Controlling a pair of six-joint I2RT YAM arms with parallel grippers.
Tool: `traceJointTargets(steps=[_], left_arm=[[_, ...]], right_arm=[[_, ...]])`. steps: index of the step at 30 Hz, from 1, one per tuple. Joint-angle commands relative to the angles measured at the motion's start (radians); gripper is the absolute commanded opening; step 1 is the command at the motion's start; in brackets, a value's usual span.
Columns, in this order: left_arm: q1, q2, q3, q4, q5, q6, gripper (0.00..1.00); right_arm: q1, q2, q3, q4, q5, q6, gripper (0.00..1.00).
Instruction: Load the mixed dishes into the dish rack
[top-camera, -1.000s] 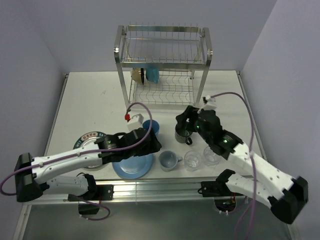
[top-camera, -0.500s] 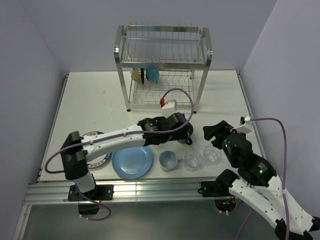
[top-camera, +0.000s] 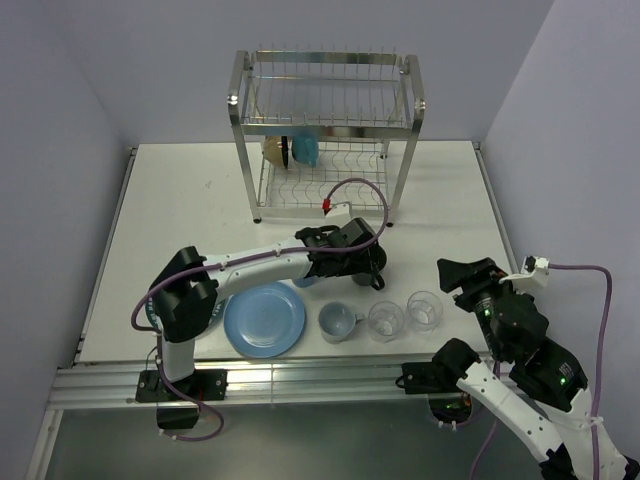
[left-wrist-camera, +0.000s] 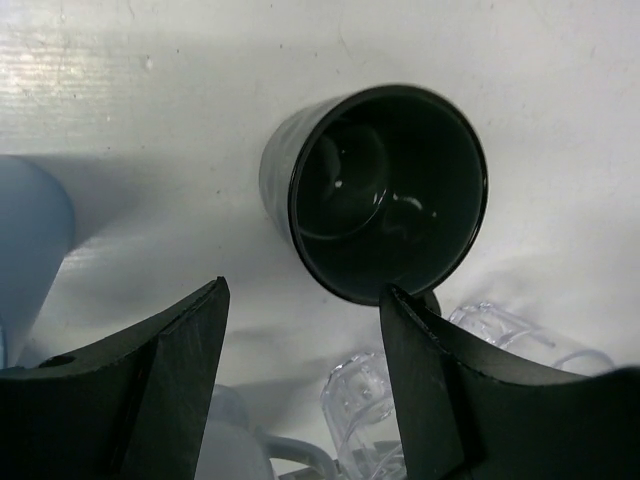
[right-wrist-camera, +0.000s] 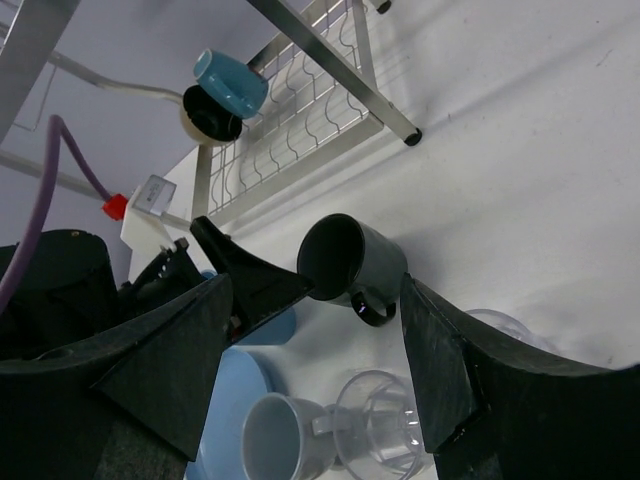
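The dark mug (left-wrist-camera: 385, 190) stands upright on the table just past my left gripper (left-wrist-camera: 302, 290), which is open with one fingertip (right-wrist-camera: 250, 275) at the mug's rim. From above, the left gripper (top-camera: 366, 260) covers most of the mug (top-camera: 377, 279). My right gripper (top-camera: 465, 272) is open and empty, to the right of two clear glasses (top-camera: 385, 320) (top-camera: 424, 310). The pale blue mug (top-camera: 338, 322) and blue plate (top-camera: 265, 320) sit near the front edge. The dish rack (top-camera: 325, 130) holds the cream cup (top-camera: 275, 150) and blue tumbler (top-camera: 305, 150) on its lower tier.
A blue vessel (top-camera: 301, 276) sits under the left forearm, beside the plate. A plate with a patterned rim (top-camera: 152, 312) shows partly behind the left arm's elbow. The rack's front right post (right-wrist-camera: 330, 75) stands on the table just beyond the dark mug.
The left arm swung from above the blue plate over to the dark mug, its jaws narrowing a little. The right arm drew back from the mug toward the near right.
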Motion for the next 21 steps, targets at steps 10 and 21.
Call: traceJointTargets(steps=[10,21], left_arm=[[0.049,0.111,0.089,0.066,0.097,0.014,0.66],[0.094,0.128,0.081,0.102,0.134,0.048,0.00]], right_arm=[[-0.002,-0.004,0.017,-0.009,0.025,-0.019,0.75],[-0.004,0.006,0.028,-0.011,0.006,-0.019,0.75]])
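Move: The dark green mug stands just off the open left fingers, its middle about 4 cm ahead, 5 cm to their right and 7 cm below. At about that same depth, the blue cup is 4 cm ahead of the hand and 11 cm to its left, the grey mug 10 cm back and 2 cm left, and the nearest clear glass 10 cm back and 9 cm right. From the right hand, the dark green mug lies roughly 12 cm ahead, 17 cm left and 22 cm below. The left fingers come to pinch the left wall of the dark green mug, one finger inside the rim and the other outside. The hand edges forward and a little right, then sinks over the rim, about 5 cm down and 3 cm forward in all. The fingers stay open for most of the descent and shut nearly all the way at its end, with the wrist barely tilting. ##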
